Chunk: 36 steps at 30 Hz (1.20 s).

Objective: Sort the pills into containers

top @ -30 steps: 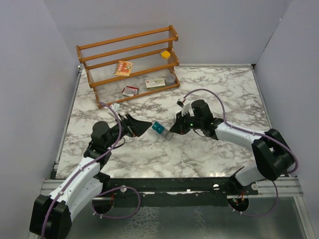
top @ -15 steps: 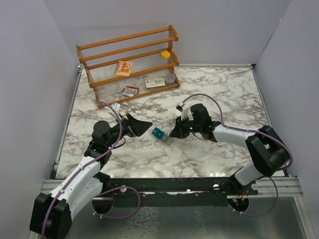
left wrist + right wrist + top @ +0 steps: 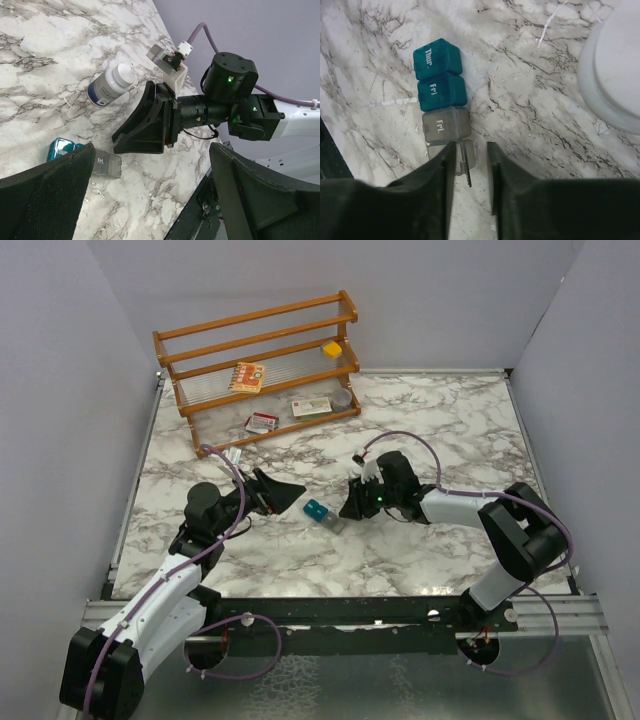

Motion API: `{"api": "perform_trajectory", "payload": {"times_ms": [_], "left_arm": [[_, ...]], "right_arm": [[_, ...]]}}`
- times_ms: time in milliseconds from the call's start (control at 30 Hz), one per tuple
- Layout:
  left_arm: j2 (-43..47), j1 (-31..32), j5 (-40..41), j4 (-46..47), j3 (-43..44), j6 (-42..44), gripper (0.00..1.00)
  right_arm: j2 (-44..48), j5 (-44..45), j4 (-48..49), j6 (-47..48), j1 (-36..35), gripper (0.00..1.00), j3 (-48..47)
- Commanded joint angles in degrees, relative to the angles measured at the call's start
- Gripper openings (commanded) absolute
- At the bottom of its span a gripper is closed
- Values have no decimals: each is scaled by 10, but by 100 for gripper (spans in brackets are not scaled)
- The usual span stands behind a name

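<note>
The containers (image 3: 441, 97) are a short strip lying flat on the marble, two teal compartments marked "Thur." and "Fri." followed by two grey ones. In the overhead view the containers (image 3: 322, 512) sit between both arms. My right gripper (image 3: 470, 160) hovers over the last grey compartment, whose thin lid stands up between the slightly parted jaws without being pinched. My right gripper (image 3: 349, 508) is at the strip's right end. My left gripper (image 3: 284, 490) is wide open just left of the strip and holds nothing; in its own view the containers (image 3: 107, 165) lie beside one finger. The pills are out of view.
A small round bottle with a white cap (image 3: 111, 86) stands upright just beyond the right gripper; its cap (image 3: 615, 75) fills the right wrist view's upper right. A wooden rack (image 3: 258, 365) at the back left holds small boxes (image 3: 311, 407) and a yellow item (image 3: 332, 348).
The strip, held up by the right gripper a second ago, now lies on the marble. The right gripper's jaws have parted a little. The left arm has stayed still.
</note>
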State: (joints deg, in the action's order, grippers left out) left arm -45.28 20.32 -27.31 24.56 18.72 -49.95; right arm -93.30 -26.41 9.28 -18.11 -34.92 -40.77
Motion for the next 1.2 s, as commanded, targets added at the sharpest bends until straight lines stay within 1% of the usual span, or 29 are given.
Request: {"api": "perform_trajectory", "payload": {"times_ms": [0,33,133,267,433,600,733,833,900,1000,1167], "left_arm": [[3,-3,12,0,1,7,99],[2,-3,13,0,1,7,99],[1,-3,12,0,2,7,99],[1,-3,11,1,2,6,99],[1,-3,10,-1,3,7,99],[-3,-3,12,0,4,9,99],[-3,-3,14,0,1,13,99],[-5,-3,19,0,-3,13,94],[-7,-3,21,0,-4,12,94],[-4,-3,25,1,-6,13,99],[15,-3,41,2,-16,23,99]], "right_arm": [[16,41,-2,14,-1,41,-19],[20,40,-5,15,-2,46,-20],[38,41,-9,16,-1,51,-21],[72,43,-23,17,-2,51,-32],[134,66,-72,34,-1,51,-69],[178,149,-113,59,-2,51,-97],[175,223,-140,72,-2,50,-100],[161,246,-140,75,-2,49,-94],[150,256,-132,79,-2,49,-89],[141,269,-111,85,-2,50,-79],[126,306,-80,94,-1,52,-74]]}}
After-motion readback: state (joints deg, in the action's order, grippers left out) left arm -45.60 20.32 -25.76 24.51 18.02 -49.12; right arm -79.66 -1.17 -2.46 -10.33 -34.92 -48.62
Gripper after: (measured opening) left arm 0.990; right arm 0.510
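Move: For the right hand, the white pill bottle's middle lies about 8 cm ahead, 3 cm to its right and roughly 2 cm higher. The pill organizer lies level with it, some 4 cm to the left and just below, with the raised lid of its open end compartment right between the fingertips. From the left hand, the bottle lies about 8 cm ahead, 11 cm to the right and some 16 cm below. The organizer's raised end lid is let go as the right fingers spread from about a quarter to half open, edging forward low over the lid. The hand then lifts away nearly 15 cm, drifting forward and then right, and sinks about 5 cm again beside and above the bottle; the still down-slanting fingers swing clockwise some 30 degrees. ##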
